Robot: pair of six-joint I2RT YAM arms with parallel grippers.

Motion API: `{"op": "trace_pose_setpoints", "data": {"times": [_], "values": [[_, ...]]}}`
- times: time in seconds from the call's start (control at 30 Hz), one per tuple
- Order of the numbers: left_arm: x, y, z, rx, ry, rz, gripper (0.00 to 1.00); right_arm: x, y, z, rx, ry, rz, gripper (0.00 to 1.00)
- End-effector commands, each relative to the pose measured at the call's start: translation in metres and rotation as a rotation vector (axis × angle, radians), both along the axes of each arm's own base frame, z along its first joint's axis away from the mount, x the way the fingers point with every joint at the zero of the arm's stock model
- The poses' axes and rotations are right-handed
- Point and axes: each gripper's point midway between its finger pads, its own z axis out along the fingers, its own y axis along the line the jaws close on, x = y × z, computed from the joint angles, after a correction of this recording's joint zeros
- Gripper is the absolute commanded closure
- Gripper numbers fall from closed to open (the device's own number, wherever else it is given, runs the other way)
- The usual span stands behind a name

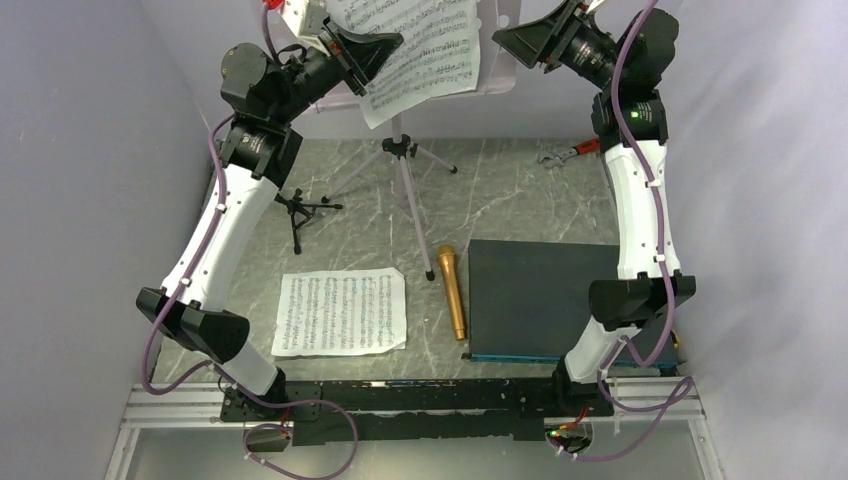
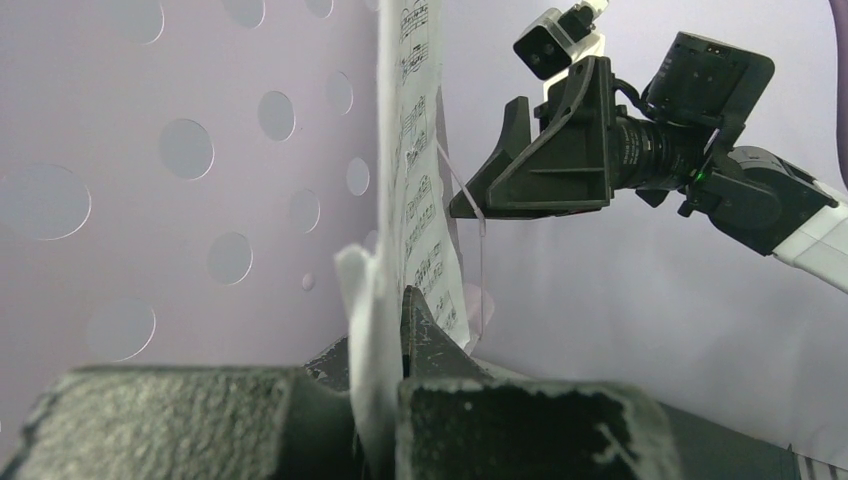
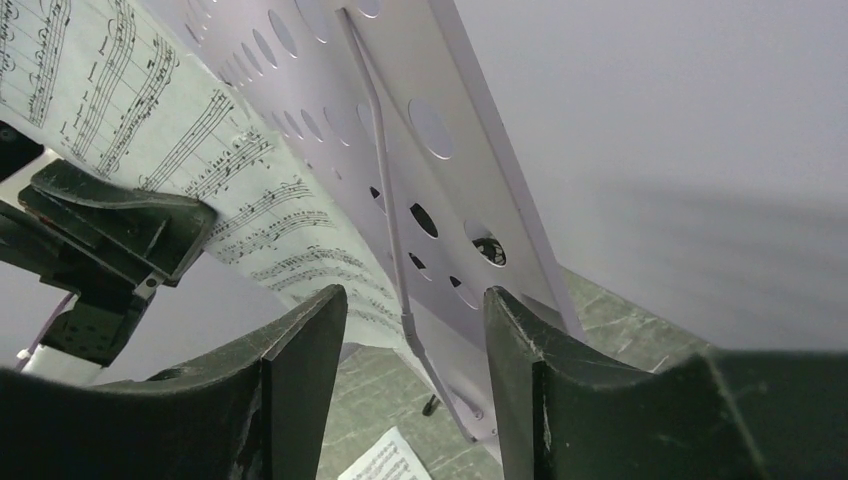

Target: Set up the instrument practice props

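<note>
The pale perforated music stand [image 3: 450, 130] rises on its silver tripod [image 1: 400, 170] at the back of the table. A white sheet-music page [image 1: 420, 50] leans on its desk. My left gripper [image 2: 395, 330] is shut on that page's lower left edge. My right gripper [image 3: 415, 300] hangs open just off the stand's right edge, with the stand's thin page-holder wire [image 3: 385, 180] showing between its fingers, untouched. A second page [image 1: 342, 312] lies flat near the front. The gold microphone [image 1: 452, 290] lies beside it. The small black mic stand [image 1: 298, 208] stands at the left.
A dark flat board [image 1: 540, 300] covers the right front of the marble table. A red-handled wrench [image 1: 570, 152] lies at the back right. Pale walls close in on both sides and behind the stand.
</note>
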Motion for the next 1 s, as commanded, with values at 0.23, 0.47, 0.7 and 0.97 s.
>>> {"op": "trace_pose_setpoints", "data": {"times": [0.23,0.47,0.7,0.97], "values": [[-0.014,0.012,0.026,-0.032,-0.089,0.027,0.97,-0.017,0.005,0.03,0.018,-0.105,0.013,0.52],[-0.01,0.012,0.028,-0.03,-0.096,0.029,0.97,-0.015,0.015,0.036,0.029,-0.125,0.038,0.64],[-0.002,0.01,0.028,-0.046,-0.094,0.026,0.97,-0.009,0.016,0.034,0.03,-0.122,0.03,0.77],[0.005,0.012,0.038,-0.071,-0.118,0.056,0.97,-0.015,0.019,0.033,0.022,-0.145,0.063,1.0]]}}
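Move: The stand's right-hand page wire lies between and just beyond the right hand's open fingertips, about 2 cm left, 1 cm ahead and 1 cm above. The middle of the stand's perforated desk is about 14 cm left of that hand and 5 cm ahead; the middle of the held sheet music is about 9 cm left, level ahead, 2 cm lower. From the left hand, the desk's middle is some 8 cm ahead, 2 cm left; that wire is 10 cm right, 6 cm ahead. The page wire is taken by the right hand, which eases about 2 cm left and 1 cm up, then slips barely forward as its half-open fingers shut and pinch the thin wire between their tips. The left hand keeps its grip on the sheet music, nearly still at first, then pushes it roughly 1.5 cm forward towards the stand's desk. ##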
